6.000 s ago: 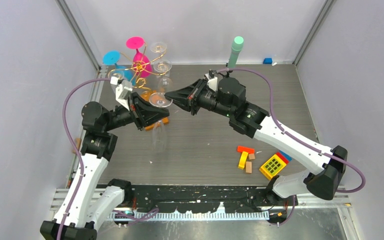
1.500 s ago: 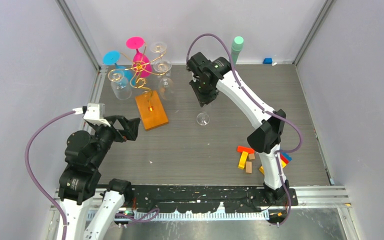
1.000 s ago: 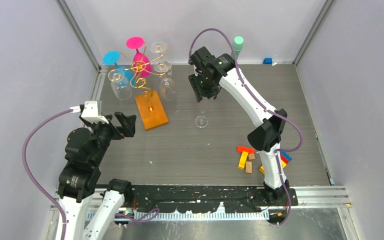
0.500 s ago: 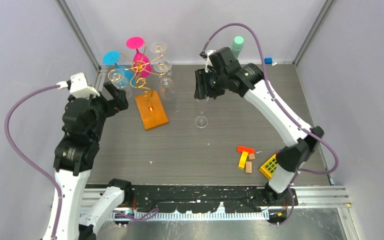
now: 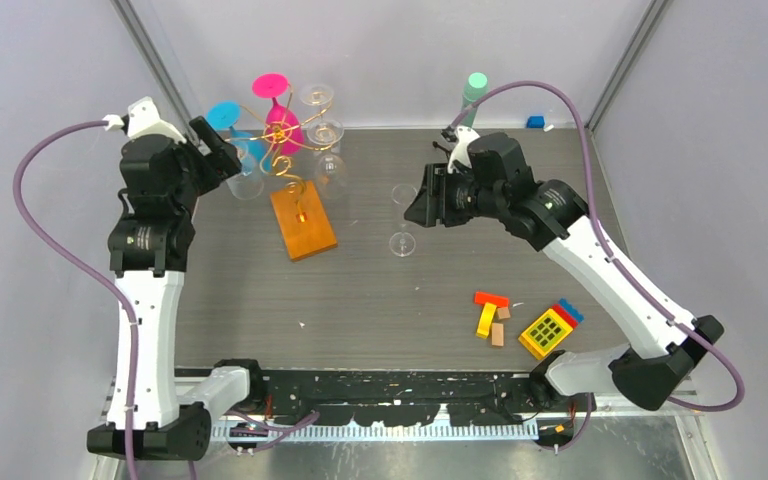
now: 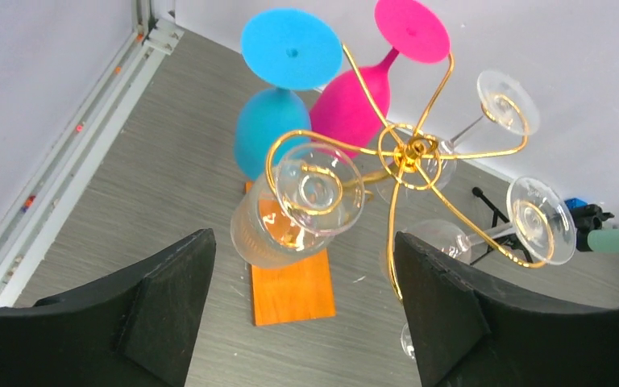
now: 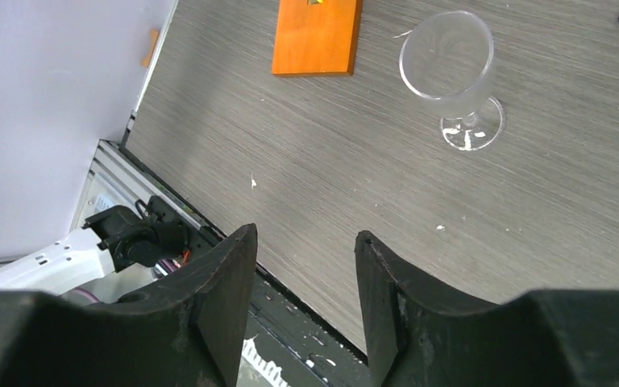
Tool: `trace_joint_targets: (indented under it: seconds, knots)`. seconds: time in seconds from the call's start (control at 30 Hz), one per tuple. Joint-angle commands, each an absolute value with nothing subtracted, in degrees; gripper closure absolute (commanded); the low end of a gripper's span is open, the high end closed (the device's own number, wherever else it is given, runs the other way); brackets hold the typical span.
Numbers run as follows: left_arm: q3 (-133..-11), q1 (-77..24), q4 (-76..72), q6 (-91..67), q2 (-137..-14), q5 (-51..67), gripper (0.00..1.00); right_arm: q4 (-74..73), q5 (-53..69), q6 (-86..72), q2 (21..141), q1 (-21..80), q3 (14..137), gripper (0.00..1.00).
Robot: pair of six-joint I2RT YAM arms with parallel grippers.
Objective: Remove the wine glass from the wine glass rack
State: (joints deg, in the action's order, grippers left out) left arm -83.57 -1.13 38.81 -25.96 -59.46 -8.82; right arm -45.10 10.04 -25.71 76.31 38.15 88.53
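The wine glass rack [image 6: 409, 151] is gold wire on an orange base [image 6: 290, 282] [image 5: 303, 222] at the back left. Hanging on it upside down are a blue glass [image 6: 278, 129], a pink glass [image 6: 355, 97] and clear glasses [image 6: 318, 189]. My left gripper [image 6: 302, 314] [image 5: 218, 150] is open, raised beside the rack's left side and holding nothing. One clear wine glass [image 5: 403, 215] [image 7: 451, 72] stands upright on the table, apart from the rack. My right gripper [image 5: 418, 208] [image 7: 305, 235] is open just right of that glass, empty.
A mint-green cylinder [image 5: 474, 95] on a black tripod stands at the back. Coloured blocks [image 5: 490, 315] and a yellow toy [image 5: 547, 330] lie at the front right. A small blue piece [image 5: 535, 122] sits in the back right corner. Walls close in on both sides.
My left arm rose and swung back to the rack's left side. My right gripper drew away from above the standing glass to its right; the glass stayed put.
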Motion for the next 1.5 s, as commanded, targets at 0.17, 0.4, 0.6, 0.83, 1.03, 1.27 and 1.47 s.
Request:
trace_joint_targets:
  seconds: [0.17,0.4,0.6,0.83,1.03,1.27,1.47]
  knots:
    - [-88.85,4.35,37.89,-25.47,-63.22,-1.92,0.39,-39.09,12.52,-29.06,70.14,38.23,82.53,0.68]
    - [-87.29,5.88,35.95,-26.59,-64.89,-0.73,0.42,-37.63,14.55,-29.81,69.01,38.23,80.29,0.76]
    - [-85.83,6.15,34.36,-27.49,-65.8,1.9,0.44,-38.63,14.07,-28.61,67.78,38.23,80.22,0.76]
    - [-85.02,6.33,33.68,-28.46,-66.83,3.41,0.49,-38.69,13.19,-28.65,66.87,38.23,79.73,0.76]
    - [-84.99,6.81,34.55,-29.98,-67.27,3.29,0.5,-38.74,12.76,-28.78,66.41,38.23,79.2,0.76]
    - [-83.99,8.51,34.17,-33.01,-66.97,5.49,0.56,-38.75,11.54,-29.0,65.56,38.23,78.46,0.77]
    - [-83.38,9.46,33.72,-34.22,-66.94,7.27,0.61,-38.69,11.1,-29.26,65.39,38.23,78.2,0.78]
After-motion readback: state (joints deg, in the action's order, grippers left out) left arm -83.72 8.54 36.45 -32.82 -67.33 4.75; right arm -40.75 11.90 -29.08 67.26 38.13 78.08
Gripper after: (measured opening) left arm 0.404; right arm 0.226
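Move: From the left hand, the clear wine glass hangs upside down, its middle about 8 cm ahead, straight in line and some 12 cm below, its foot only about 5 cm below. The blue glass stands 8 cm beyond it and 2 cm to its left; the rack's hub is 4 cm beyond it and 9 cm to its right. From the right hand, the clear glass lies roughly 13 cm ahead, 35 cm left and slightly lower. The left hand eases about 5 cm forward and down towards the clear glass's foot, half-closing; right retreats, closing. ##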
